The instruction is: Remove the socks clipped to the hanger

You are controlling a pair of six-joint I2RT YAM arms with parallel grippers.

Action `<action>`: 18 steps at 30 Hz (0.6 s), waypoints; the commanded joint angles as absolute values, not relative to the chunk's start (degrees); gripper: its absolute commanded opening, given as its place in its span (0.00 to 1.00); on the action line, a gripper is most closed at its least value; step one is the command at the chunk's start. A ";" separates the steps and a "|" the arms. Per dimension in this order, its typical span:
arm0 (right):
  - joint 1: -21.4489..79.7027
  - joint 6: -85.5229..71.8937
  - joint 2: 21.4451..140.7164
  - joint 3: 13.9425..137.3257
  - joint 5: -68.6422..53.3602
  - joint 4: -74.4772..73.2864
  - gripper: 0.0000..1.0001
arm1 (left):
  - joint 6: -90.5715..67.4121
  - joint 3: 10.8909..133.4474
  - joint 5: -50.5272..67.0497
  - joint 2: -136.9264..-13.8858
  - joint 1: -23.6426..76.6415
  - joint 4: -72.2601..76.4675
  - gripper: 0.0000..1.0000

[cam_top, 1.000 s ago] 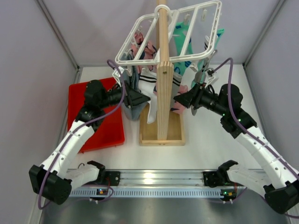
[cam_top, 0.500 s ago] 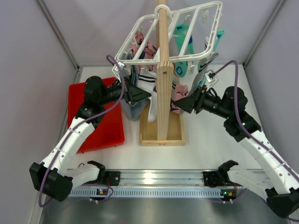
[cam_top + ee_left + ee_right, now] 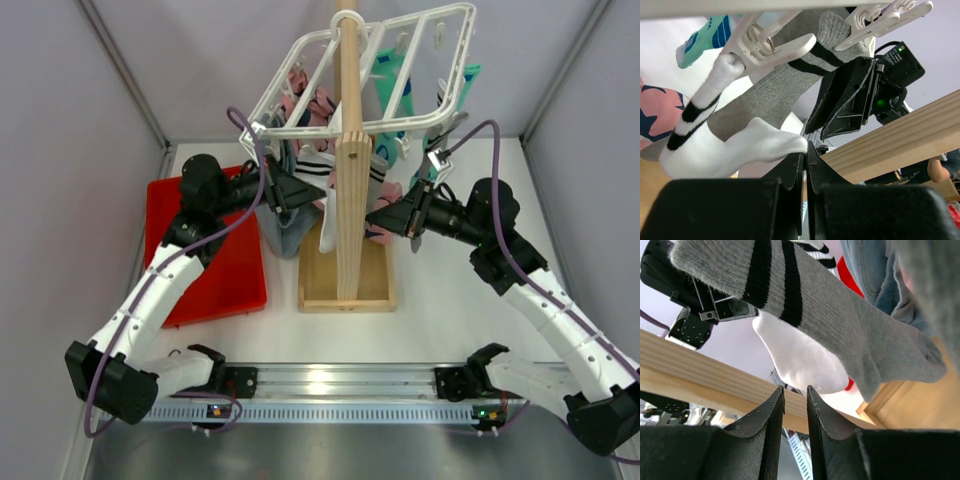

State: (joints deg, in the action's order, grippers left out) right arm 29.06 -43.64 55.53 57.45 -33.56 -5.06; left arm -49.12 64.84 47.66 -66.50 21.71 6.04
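Note:
The white grid hanger [image 3: 372, 68] hangs on a wooden post [image 3: 350, 200], with socks dangling from its clips [image 3: 765, 42]. A white sock with black bands [image 3: 735, 150] and a grey black-banded sock [image 3: 775, 90] hang side by side; teal socks [image 3: 390, 85] hang further back. My left gripper [image 3: 806, 150] is shut, and the white sock's toe is pinched between its fingertips. From the other side of the post, my right gripper [image 3: 795, 388] points sideways under the white sock [image 3: 805, 362]. Its jaws are slightly apart with nothing between them, and the grey sock [image 3: 840, 325] hangs above.
A red tray [image 3: 210, 270] lies on the table at the left. The post stands in a wooden box base [image 3: 380, 285]. A blue-grey cloth [image 3: 280, 225] and a pink printed cloth [image 3: 657, 110] also hang from the hanger. Grey walls close in both sides.
My right gripper has risen a little and its jaws have narrowed. My left gripper has crept up and right with the white sock, staying shut.

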 commanded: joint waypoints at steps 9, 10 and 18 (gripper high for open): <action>31.29 -48.43 62.83 59.76 -36.38 9.66 0.37 | -49.22 66.45 48.16 -67.15 21.45 9.05 0.00; 31.29 -48.43 63.45 60.03 -36.73 10.45 0.43 | -49.04 66.27 48.34 -67.24 21.53 9.05 0.00; 32.17 -46.85 69.16 63.28 -37.70 11.43 0.65 | -47.81 63.90 48.08 -66.62 21.36 9.05 0.00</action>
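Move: The grey striped sock hangs about 5 cm ahead of my right hand and 3 cm to its left, roughly level with it. The wooden post stands about 4 cm nearer me than the right fingertips and 3 cm left, and the white striped sock about 3 cm ahead and 9 cm left. From my left hand the grey sock is some 7 cm right and 4 cm ahead; the white sock's clip sits about 6 cm ahead, 2 cm right and 6 cm above. I keep the white striped sock pinched in my shut left fingers, that hand all but still. My right hand reaches about 5 cm left and forward along the far side of the post, towards the grey striped sock and my left hand, sinking slightly late on; its fingers first stay partly closed, then spread to well open around the grey sock just below its clip. ##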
